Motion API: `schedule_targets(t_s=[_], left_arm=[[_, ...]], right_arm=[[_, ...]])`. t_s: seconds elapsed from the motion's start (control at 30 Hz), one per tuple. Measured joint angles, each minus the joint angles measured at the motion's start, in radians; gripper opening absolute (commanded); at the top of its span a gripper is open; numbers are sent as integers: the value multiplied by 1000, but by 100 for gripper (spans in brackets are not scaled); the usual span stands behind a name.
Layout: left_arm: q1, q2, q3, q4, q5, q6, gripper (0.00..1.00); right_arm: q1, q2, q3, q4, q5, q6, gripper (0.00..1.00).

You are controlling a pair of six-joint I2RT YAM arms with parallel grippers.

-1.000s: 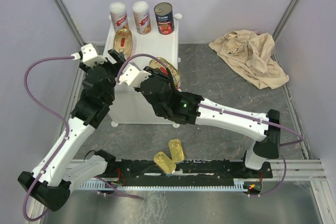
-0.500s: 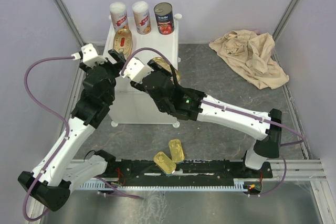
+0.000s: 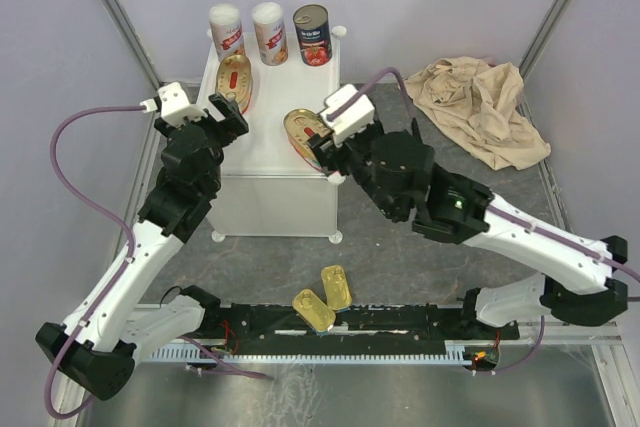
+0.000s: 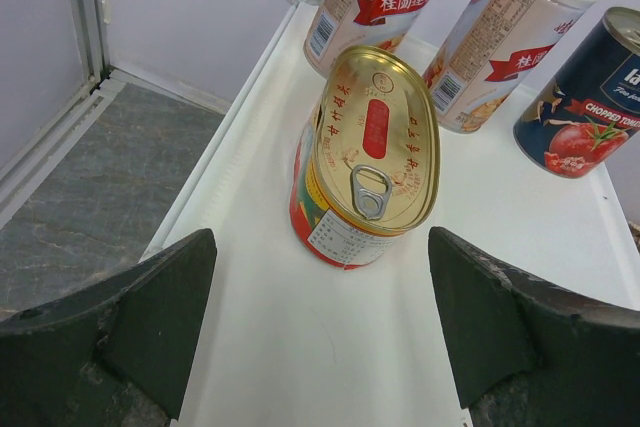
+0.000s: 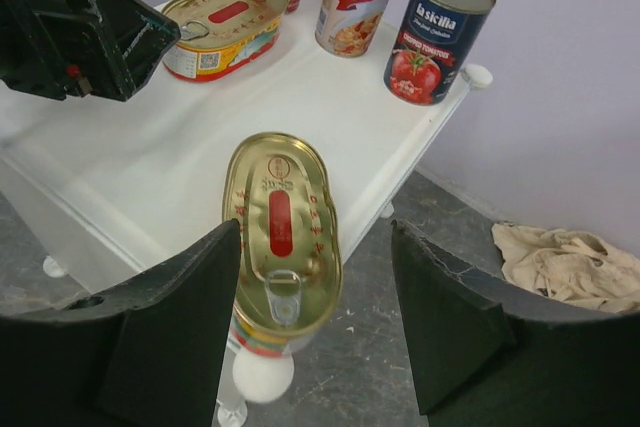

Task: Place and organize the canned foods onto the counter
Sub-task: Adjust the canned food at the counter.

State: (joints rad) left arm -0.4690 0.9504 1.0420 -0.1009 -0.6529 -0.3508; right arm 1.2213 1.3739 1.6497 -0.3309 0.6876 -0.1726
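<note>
On the white counter (image 3: pixel 270 107) stand two white-and-red cylinders (image 3: pixel 227 31) (image 3: pixel 269 33), a dark can (image 3: pixel 311 35) and a red-yellow oval tin (image 3: pixel 234 82). A second oval tin (image 3: pixel 305 132) (image 5: pixel 280 217) sits at the counter's front right corner, above a knob. My right gripper (image 3: pixel 325 152) (image 5: pixel 315 232) is part open above this tin, with a clear gap on its right side. My left gripper (image 3: pixel 225 115) (image 4: pixel 320 242) is open and empty just in front of the first oval tin (image 4: pixel 372 147). Two gold rectangular tins (image 3: pixel 313 309) (image 3: pixel 336 287) lie on the floor near the arm bases.
A beige cloth (image 3: pixel 480 107) lies crumpled on the floor at the back right. The grey floor runs right of the counter, walled on both sides. The left gripper (image 5: pixel 90 32) shows in the right wrist view, beside the first oval tin (image 5: pixel 225 22).
My right gripper has opened and let go of the second oval tin, and the right arm has risen and moved a little to the right. The left arm has not moved.
</note>
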Motion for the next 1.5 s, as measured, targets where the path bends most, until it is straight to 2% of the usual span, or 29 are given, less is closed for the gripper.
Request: schedule_targets(t_s=[0.2, 0.4, 0.87, 1.23, 1.5], left_arm=[[0, 0, 0, 0, 0, 0, 92], [0, 0, 0, -1, 0, 0, 93], [0, -26, 0, -10, 8, 0, 93], [0, -48, 0, -25, 29, 0, 93], [0, -56, 0, -27, 54, 0, 93]], right_arm=[[0, -150, -132, -31, -66, 92, 70], [0, -211, -229, -56, -138, 164, 70], [-10, -217, -304, -66, -187, 225, 69], [-81, -198, -306, -50, -215, 239, 68], [-112, -130, -306, -26, -259, 247, 63]])
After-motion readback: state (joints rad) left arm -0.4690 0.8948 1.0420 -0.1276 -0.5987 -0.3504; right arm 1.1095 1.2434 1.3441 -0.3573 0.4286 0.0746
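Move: The flat oval can at the counter's near right corner lies about 5 cm ahead of the right hand, 5 cm to its left and 11 cm below; the corner knob is almost straight under the hand, some 14 cm down. The other oval can stands about 12 cm farther out than the first and 17 cm to its left, and the tomato can 20 cm beyond the first. From the left hand, the near can is some 17 cm right, 5 cm back and slightly lower. Bring the right gripper down about 9 cm to the near end of the oval can at the corner: swing back some 4 cm and a little right while sinking, then ease forward about 3 cm with a last dip. Tip the fingers down some 15 degrees and turn slightly counter-clockwise, keeping them half open so the tips come up astride the can's near end and touch it. ##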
